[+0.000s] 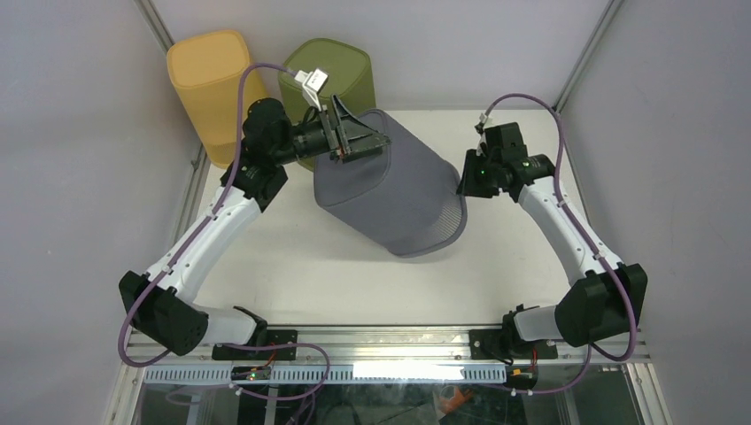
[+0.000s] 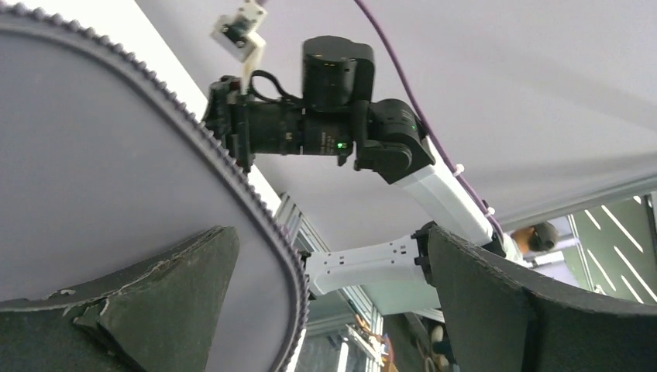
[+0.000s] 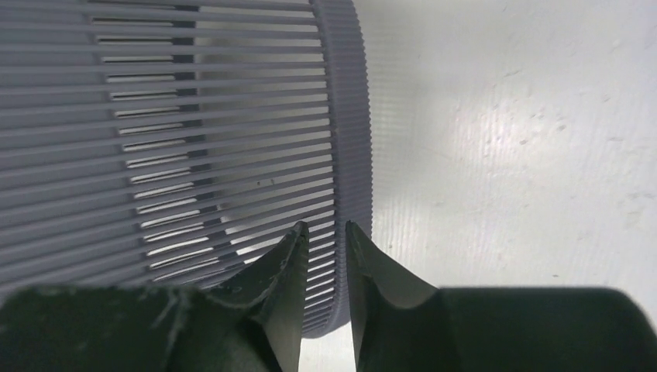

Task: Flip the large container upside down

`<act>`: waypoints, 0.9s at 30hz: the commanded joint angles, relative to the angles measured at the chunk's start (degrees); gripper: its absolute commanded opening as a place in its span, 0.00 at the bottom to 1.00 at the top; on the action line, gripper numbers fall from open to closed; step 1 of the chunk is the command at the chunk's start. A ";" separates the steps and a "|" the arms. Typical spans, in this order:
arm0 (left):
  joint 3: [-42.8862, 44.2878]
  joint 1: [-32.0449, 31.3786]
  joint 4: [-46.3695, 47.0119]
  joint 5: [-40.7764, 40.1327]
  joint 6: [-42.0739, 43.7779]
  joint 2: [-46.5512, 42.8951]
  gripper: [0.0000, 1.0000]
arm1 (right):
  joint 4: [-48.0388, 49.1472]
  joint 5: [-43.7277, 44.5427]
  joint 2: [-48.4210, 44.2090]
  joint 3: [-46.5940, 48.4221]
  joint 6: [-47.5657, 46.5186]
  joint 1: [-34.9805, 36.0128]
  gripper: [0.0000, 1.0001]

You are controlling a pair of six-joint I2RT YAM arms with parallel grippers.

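The large container [image 1: 390, 190] is grey, with a ridged rim and slatted sides. It leans tilted on the white table, one end up at the back left, the other down toward the front right. My left gripper [image 1: 359, 142] is at its upper back-left end and is open wide. In the left wrist view the beaded rim [image 2: 256, 225] runs between the fingers, one finger [image 2: 155, 302] over the grey surface. My right gripper [image 1: 462, 183] is at the container's right side. Its fingers stand close together on either side of the ridged rim [image 3: 352, 139].
A yellow container [image 1: 212, 80] and a green container [image 1: 341, 71] stand upright at the back left, just behind the left gripper. Grey walls and metal frame posts close in the table [image 1: 292, 274] on three sides. The arm bases sit on the near rail.
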 commanded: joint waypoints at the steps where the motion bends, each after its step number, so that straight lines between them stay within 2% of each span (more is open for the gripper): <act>1: -1.75 -2.34 5.86 1.61 -2.90 2.25 0.99 | 3.93 -5.70 -1.33 -3.11 4.46 0.87 0.28; 5: -2.62 -3.11 7.17 1.19 -3.03 3.55 0.99 | 4.27 -5.26 -1.54 -4.41 5.30 0.67 0.32; 10: 0.50 -3.69 7.57 1.32 -2.28 4.97 0.99 | 0.27 -0.75 -2.77 -1.86 3.55 -0.84 0.56; 13: 4.31 -3.67 7.08 2.04 -1.35 5.83 0.99 | -4.61 3.30 -3.97 2.81 1.30 -2.45 0.63; 16: 8.52 -3.65 2.04 0.79 2.31 5.66 0.99 | -9.10 6.44 -5.85 9.57 -0.54 -4.10 0.66; 18: 11.51 -3.61 -4.04 -0.88 8.37 5.31 0.99 | -10.76 6.35 -7.31 14.40 -1.40 -4.48 0.68; 20: 13.29 -3.27 -10.36 -2.54 12.93 4.32 0.99 | -9.97 2.34 -8.72 18.48 -2.55 -4.49 0.70; 23: 11.77 -2.65 -17.77 -5.16 19.63 0.62 0.99 | -5.26 -8.38 -11.30 21.13 -3.88 -4.50 0.72; 27: 2.63 -2.68 -24.37 -10.35 28.87 -8.68 0.99 | 3.13 -19.93 -13.92 19.68 -2.81 -4.43 0.80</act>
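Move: The large grey container leans with its base up at the left hand and its rim down towards the right hand; its middle lies about 5 cm right of the left hand, 2 cm ahead and some 20 cm below. The upturned green container stands roughly 30 cm ahead and 12 cm left of the left hand, the yellow one about as far ahead but 40 cm left. From the right hand, the grey container's middle is about 19 cm left, 1 cm back and level. At the grey container's rim the right fingers follow it down about 3 cm, open wide to let go, swing a few centimetres right, then climb quickly some 20 cm, tipping up by about 25 degrees. The left hand, open against the raised base, eases about 3 cm right and down, then lifts and returns nearly to its starting place. ##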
